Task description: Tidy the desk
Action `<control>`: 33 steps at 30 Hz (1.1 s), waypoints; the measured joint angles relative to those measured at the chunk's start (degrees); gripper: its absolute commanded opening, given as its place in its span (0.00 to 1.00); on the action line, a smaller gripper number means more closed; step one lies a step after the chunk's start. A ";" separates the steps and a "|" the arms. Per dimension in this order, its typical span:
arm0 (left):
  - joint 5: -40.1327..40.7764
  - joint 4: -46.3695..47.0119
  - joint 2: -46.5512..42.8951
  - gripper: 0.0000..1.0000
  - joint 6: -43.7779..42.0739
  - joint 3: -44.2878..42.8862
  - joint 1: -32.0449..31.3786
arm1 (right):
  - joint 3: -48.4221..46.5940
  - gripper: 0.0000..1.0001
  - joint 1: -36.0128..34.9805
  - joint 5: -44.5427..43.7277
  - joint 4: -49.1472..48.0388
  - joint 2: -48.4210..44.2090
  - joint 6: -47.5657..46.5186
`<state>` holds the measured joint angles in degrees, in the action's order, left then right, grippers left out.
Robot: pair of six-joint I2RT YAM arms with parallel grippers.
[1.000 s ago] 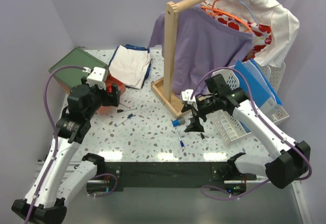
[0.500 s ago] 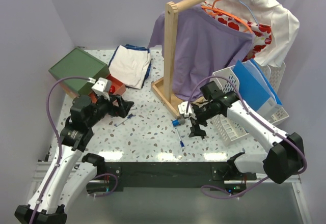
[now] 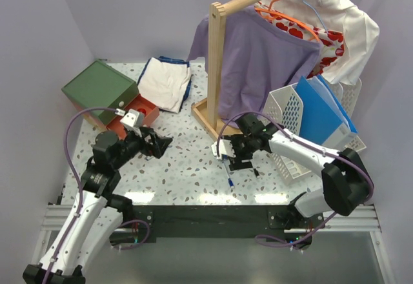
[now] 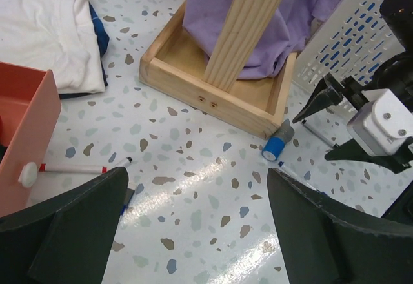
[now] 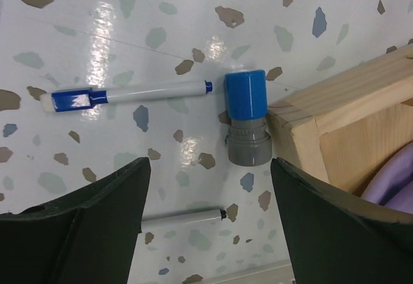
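Observation:
The desk [image 3: 187, 168] is a glossy white speckled top with loose items on it. A blue-and-grey stamp [image 5: 247, 119] lies against the corner of the wooden rack base [image 5: 335, 122]. In front of it lies a blue-capped marker [image 5: 122, 93]. My right gripper [image 5: 208, 184] hovers open just below the stamp, a thin grey pen [image 5: 184, 217] on the desk between its fingers. My left gripper [image 4: 197, 184] is open and empty over bare desk. To its left, a red-and-black marker [image 4: 71, 167] lies by the open orange drawer [image 4: 26, 135]. In the left wrist view the stamp [image 4: 275, 147] sits to the right.
A wooden clothes rack [image 3: 216, 71] with a purple shirt [image 3: 258, 58] stands at the back centre. A white file basket [image 3: 290, 142] with blue folders is at the right. A green-topped box [image 3: 100, 89] and folded white cloth [image 3: 164, 84] sit at the back left.
My left gripper has moved away from the orange drawer, forward and right over the desk. My right gripper has swung left and down beside the stamp, its jaws narrowing a little.

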<state>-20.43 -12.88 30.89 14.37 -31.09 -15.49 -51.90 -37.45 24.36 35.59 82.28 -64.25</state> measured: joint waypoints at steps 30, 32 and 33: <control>1.14 1.01 -6.05 0.96 0.02 2.71 0.00 | -0.17 0.25 -1.66 -5.92 -8.17 10.78 3.56; 1.11 1.16 -6.05 0.96 0.04 2.71 0.00 | -0.39 0.19 -1.66 -5.88 -8.07 10.97 4.09; 1.09 1.27 -6.08 0.96 0.07 2.73 0.00 | -0.66 0.12 -1.66 -5.84 -7.93 11.13 4.39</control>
<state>-19.33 -11.62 24.82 14.44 -28.36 -15.49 -52.56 -39.11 18.52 27.66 93.41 -59.86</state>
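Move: The blue-and-grey tube that the right hand is after lies about 2 cm ahead, 2 cm to its left and 5 cm below, its grey end nearer the fingers. The near corner of the wooden rack's base is some 3 cm ahead of the tube; the blue marker lies about 5 cm back and 3 cm left of the hand, the black-tipped marker 2 cm back and 7 cm right. From the left hand the tube is roughly 20 cm right, 2 cm ahead and 20 cm below. The right hand sinks about 5 cm onto the grey end of the tube, easing some 2 cm forward towards the rack's corner during the first half of the way down, with only a slight tilt of the wrist. Its wide-open fingers narrow gradually as it goes down, then close more quickly over the last few centimetres and come to pinch the grey end between both fingertips, the grip motor's effort rising at the finish. ##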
